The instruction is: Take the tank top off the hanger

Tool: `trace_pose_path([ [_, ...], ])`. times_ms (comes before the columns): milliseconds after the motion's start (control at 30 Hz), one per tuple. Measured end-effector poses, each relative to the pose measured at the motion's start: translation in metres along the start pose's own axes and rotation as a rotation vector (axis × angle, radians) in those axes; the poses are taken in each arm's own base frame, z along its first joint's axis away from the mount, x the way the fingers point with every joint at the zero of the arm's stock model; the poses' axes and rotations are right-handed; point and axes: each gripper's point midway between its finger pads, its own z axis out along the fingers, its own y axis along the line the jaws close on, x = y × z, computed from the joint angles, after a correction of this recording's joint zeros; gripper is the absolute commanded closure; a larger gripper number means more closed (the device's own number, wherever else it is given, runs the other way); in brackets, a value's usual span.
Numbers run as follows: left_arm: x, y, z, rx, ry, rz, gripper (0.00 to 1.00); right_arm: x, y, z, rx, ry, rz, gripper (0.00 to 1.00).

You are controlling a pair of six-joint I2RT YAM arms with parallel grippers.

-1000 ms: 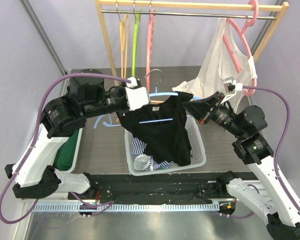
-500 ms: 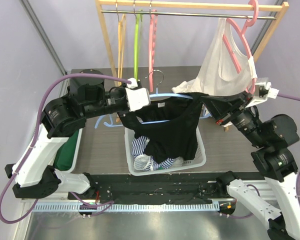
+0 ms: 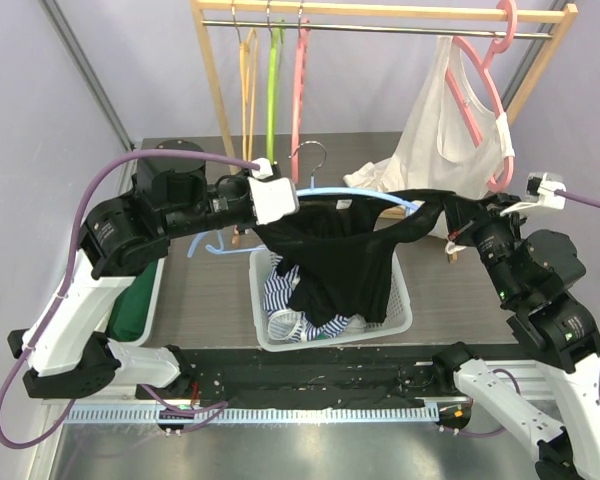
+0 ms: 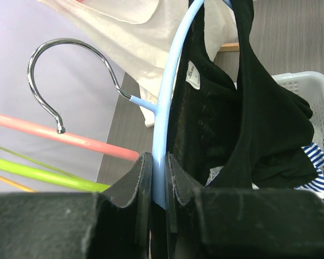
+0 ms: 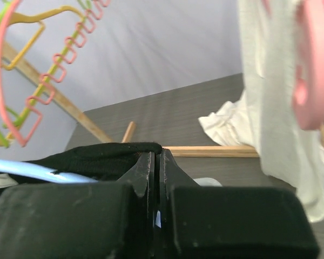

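A black tank top [image 3: 340,255] hangs off a light blue hanger [image 3: 360,192] with a chrome hook [image 3: 310,150], above the basket. My left gripper [image 3: 267,222] is shut on the hanger's arm [image 4: 170,91] just below the hook; the pads [image 4: 143,172] pinch the blue bar. My right gripper [image 3: 448,212] is shut on a strap of the tank top [image 5: 97,156], stretched taut to the right past the hanger's right end. The hanger's blue tip [image 5: 27,170] shows beside that strap. The rest of the top [image 4: 259,135] droops towards the basket.
A white basket [image 3: 402,300] under the top holds striped clothes [image 3: 275,290]. Behind stands a wooden rack [image 3: 380,12] with orange, green and pink hangers, and a white garment [image 3: 440,130] on a pink hanger. A green cloth [image 3: 135,300] lies in a bin at left.
My right gripper has pulled the strap right and back, stretching the tank top sideways and baring the hanger's blue arm. The left gripper has stayed put on the hanger.
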Motion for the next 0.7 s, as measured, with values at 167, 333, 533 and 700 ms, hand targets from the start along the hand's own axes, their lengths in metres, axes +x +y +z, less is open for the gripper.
trace_pose_path([
  [167, 0.001, -0.001, 0.000, 0.002, 0.001, -0.001, 1.00, 0.008, -0.026, -0.009, 0.121, 0.020, -0.023, 0.99],
  [333, 0.000, -0.003, 0.001, 0.015, -0.005, -0.001, 1.00, 0.020, -0.046, -0.019, 0.208, 0.066, -0.054, 0.99],
  [533, -0.002, -0.007, 0.002, 0.040, -0.012, -0.003, 1.00, 0.032, -0.060, -0.027, 0.261, 0.112, -0.080, 0.99],
  [700, -0.005, -0.006, 0.004, 0.048, -0.013, -0.005, 1.00, 0.042, -0.061, -0.028, 0.252, 0.140, -0.084, 0.99],
])
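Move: The right hand already pinches a shoulder strap of the black tank top, with the blue hanger's right end about 6 cm to its left, 1 cm back and roughly level. A pink hanger hangs about 10 cm ahead and 10 cm to the right; the basket's middle lies some 22 cm left, level fore and aft, roughly 35 cm below. From the left hand, gripping the hanger's other arm, that right end lies some 27 cm right, about level. Keeping its pinch on the black strap, the right hand pulls down about 6 cm and out to the right by some 4 cm, easing back a couple of centimetres as well, so that the cloth beside the blue hanger's right end is drawn below it, while the wrist tips down and turns clockwise, each by roughly 10 degrees. The left hand keeps its shut grip on the hanger's other arm and holds it nearly still as the counterhold. ##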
